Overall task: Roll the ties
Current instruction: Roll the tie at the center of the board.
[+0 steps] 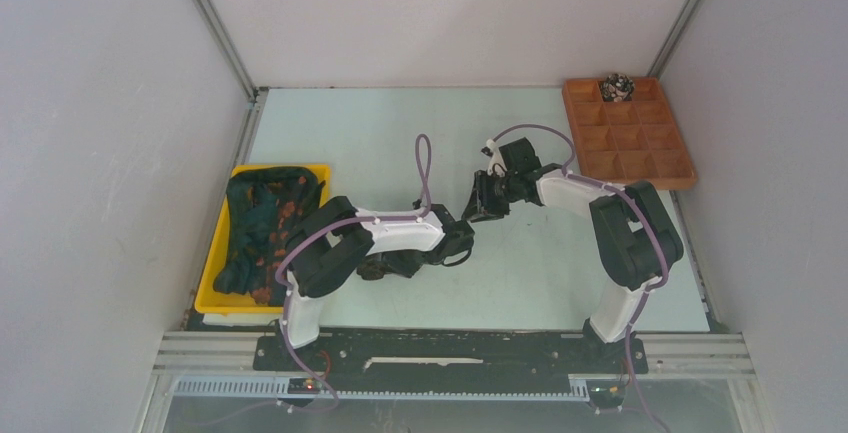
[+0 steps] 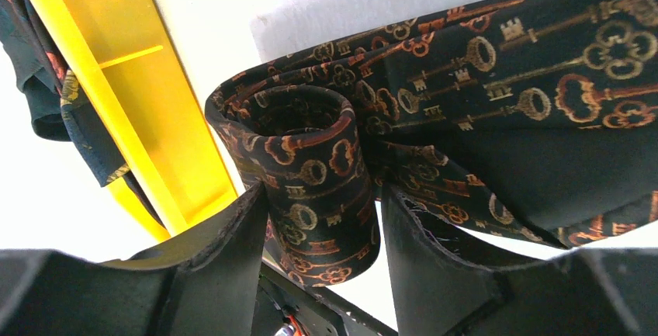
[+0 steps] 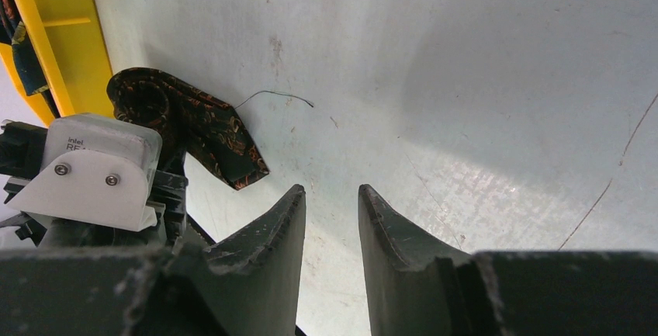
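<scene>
A dark tie with orange key patterns lies on the table, one end rolled into a loose upright coil (image 2: 318, 173) and the rest spread flat (image 2: 543, 95). My left gripper (image 2: 322, 187) stands open round the coil: the left finger (image 2: 233, 243) touches it and a thin gap shows at the right finger. From above, this gripper (image 1: 385, 265) sits low by the near table edge. In the right wrist view the same tie (image 3: 202, 130) lies beyond the open, empty right gripper (image 3: 331, 188), which hovers mid-table (image 1: 478, 203). More ties (image 1: 262, 228) are heaped in the yellow bin (image 1: 222, 253).
An orange compartment tray (image 1: 628, 138) stands at the back right with one small rolled tie (image 1: 617, 85) in a far cell. The yellow bin's wall (image 2: 147, 103) is close to the left of the coil. The left wrist camera (image 3: 93, 169) sits near the right gripper.
</scene>
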`<state>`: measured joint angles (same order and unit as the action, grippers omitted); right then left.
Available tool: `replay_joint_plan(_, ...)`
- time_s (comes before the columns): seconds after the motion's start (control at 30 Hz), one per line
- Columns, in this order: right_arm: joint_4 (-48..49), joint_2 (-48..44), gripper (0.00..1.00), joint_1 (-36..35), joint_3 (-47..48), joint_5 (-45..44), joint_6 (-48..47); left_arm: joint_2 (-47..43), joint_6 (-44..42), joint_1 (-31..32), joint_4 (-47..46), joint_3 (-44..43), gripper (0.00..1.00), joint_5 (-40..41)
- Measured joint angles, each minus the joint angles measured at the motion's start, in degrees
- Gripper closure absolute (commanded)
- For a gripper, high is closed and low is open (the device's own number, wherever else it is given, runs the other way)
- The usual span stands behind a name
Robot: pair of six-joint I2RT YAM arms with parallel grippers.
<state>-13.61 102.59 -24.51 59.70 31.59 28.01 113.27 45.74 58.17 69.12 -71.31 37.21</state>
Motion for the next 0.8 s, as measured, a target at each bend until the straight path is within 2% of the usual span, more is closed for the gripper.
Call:
replay_joint_plan(0.23,0.0,-0.02,0.66,0.0,0.0,-0.04,0.02,-0.11,0.28,0.04,-0.24,-1.25,0.31,-1.88)
replay_joint_plan(0.47,0.02,-0.02,0.66,0.0,0.0,-0.17,0.0,-4.44,0.33,0.11,-2.01,-1.27,0.13,-4.02)
replay_joint_plan(0.67,0.39,-0.02,0.66,-0.35,0.0,-0.17,0.02,-13.68,0.39,0.11,-4.09,-0.52,0.08,-4.48)
replay_joint_plan(0.8,1.07,-0.02,0.66,-1.2,0.0,-0.13,0.02,-25.05,0.33,-0.24,-8.24,5.35,0.09,-5.16)
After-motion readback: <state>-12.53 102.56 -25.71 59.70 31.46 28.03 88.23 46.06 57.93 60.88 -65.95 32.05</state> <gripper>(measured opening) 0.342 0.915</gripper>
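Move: Between the left hand's open fingers stands the tie's roll, its middle level in height and about 1 cm left of the hand point, neither ahead nor back. The tie's loose end lies some 6 cm to the hand's right, 1 cm ahead and about 2 cm below; the yellow tray is roughly 21 cm left and 5 cm ahead. From the idle right hand, the roll lies about 22 cm left, 13 cm back and a little lower. Backing off the roll, the left hand first slides right about 2 cm at nearly level height while its already parted fingers open on to almost fully wide. Then it climbs with growing speed to some 7 cm up and away from the tie, the wrist swinging about 30 degrees so the fingers point more steeply down. ##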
